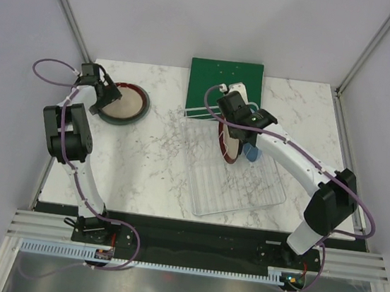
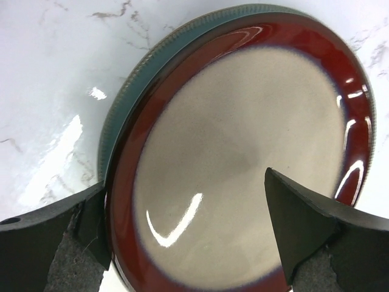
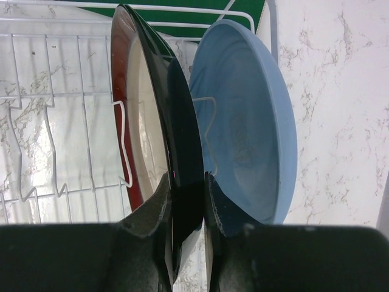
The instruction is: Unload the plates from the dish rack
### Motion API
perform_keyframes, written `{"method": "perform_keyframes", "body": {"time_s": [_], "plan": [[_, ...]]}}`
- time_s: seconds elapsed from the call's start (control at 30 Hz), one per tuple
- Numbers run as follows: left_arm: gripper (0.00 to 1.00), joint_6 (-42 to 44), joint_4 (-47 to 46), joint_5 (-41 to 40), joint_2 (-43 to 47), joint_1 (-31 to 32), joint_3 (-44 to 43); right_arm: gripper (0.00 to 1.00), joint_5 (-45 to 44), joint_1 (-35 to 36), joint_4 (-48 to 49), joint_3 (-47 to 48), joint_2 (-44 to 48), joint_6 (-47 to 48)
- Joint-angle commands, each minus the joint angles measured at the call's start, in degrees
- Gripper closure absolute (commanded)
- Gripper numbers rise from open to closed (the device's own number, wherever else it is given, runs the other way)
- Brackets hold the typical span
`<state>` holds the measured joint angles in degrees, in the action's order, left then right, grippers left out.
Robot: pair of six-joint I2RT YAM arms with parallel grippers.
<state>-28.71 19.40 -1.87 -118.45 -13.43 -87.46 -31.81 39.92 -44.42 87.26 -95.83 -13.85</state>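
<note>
A red-brown rimmed plate (image 2: 243,164) with a cream centre lies on a grey-green plate (image 2: 130,97) on the table at the far left (image 1: 124,103). My left gripper (image 2: 185,201) hovers open over its near rim, touching neither plate (image 1: 105,96). In the white wire dish rack (image 1: 236,187), a second red-brown plate (image 3: 143,103) stands on edge. My right gripper (image 3: 187,182) is shut on its near rim, one finger on each face (image 1: 233,133). A smaller light blue plate (image 3: 249,121) stands just right of it in the rack (image 1: 251,153).
A flat dark green board (image 1: 226,78) lies behind the rack at the table's far edge. The rack's upright wires (image 3: 124,146) stand against the held plate's cream face. Bare marble table (image 1: 158,156) lies between the stacked plates and the rack.
</note>
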Motion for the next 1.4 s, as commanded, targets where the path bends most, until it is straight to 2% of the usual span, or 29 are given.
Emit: {"method": "perform_keyframes", "body": {"time_s": [0.0, 0.17, 0.3, 0.43, 0.53, 0.63, 0.73, 0.77, 0.9, 1.07, 1.17, 1.37], "plan": [[0.00, 4.89, 9.94, -5.42, -1.51, -0.37, -6.29, 1.00, -4.13, 0.24, 3.91, 4.67, 5.39, 2.33], [0.00, 3.75, 14.18, -12.35, -3.02, 0.07, -8.00, 1.00, -3.52, 0.51, 3.91, 4.93, 5.13, 1.81], [0.00, 0.68, 13.83, -18.24, 1.81, 0.16, -4.74, 1.00, -3.87, 0.77, 3.73, 5.81, 5.65, 2.16], [0.00, 0.67, 12.42, -18.61, 8.23, -0.02, -2.10, 1.00, -5.10, 1.21, 2.50, 7.57, 6.79, 2.51], [0.00, 1.64, 11.89, -14.93, 11.49, -0.02, -1.57, 1.00, -6.06, 1.39, 1.97, 8.80, 8.20, 2.51], [0.00, 2.17, 10.67, -7.91, 15.34, -0.02, 0.70, 1.00, -6.94, 1.74, 0.75, 10.20, 9.17, 2.60], [0.00, 2.08, 5.14, 1.40, 22.37, 0.07, 7.37, 1.00, -7.74, 2.00, -0.31, 11.52, 10.40, 2.42], [0.00, 1.90, 0.25, 8.91, 24.39, 0.25, 12.18, 1.00, -7.91, 2.35, -0.83, 12.22, 10.66, 2.42], [0.00, -0.02, -10.32, 17.85, 36.78, 1.91, 24.25, 1.00, -7.13, 3.58, -2.50, 15.82, 12.16, 2.25], [0.00, -3.45, -15.43, 27.08, 45.31, 4.29, 33.99, 1.00, -0.46, 4.46, -2.60, 18.38, 13.65, 1.11], [0.00, -8.54, -25.26, 31.29, 49.27, 5.43, 40.85, 1.00, 5.78, 4.55, -1.02, 18.47, 14.00, -0.03], [0.00, -17.60, -41.09, 34.56, 50.60, 11.40, 46.41, 1.00, 16.24, 4.90, 3.98, 15.58, 14.71, -2.85]]}}
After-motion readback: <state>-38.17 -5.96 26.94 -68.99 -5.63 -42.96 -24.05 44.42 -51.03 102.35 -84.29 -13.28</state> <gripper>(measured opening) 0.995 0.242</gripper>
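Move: The red-rimmed plate, standing in the rack in the right hand's grip, lies about 58 cm to the left hand's right, 8 cm back and 9 cm higher. The plate stack's middle is 8 cm right of the left hand and 1 cm ahead, just below it. That stack lies some 53 cm left of the right hand, 14 cm ahead and 20 cm lower; the blue plate is about 7 cm right, 5 cm ahead and 11 cm lower. Right hand lifts its plate about 15 cm while the open left sweeps right, up and back towards it. ##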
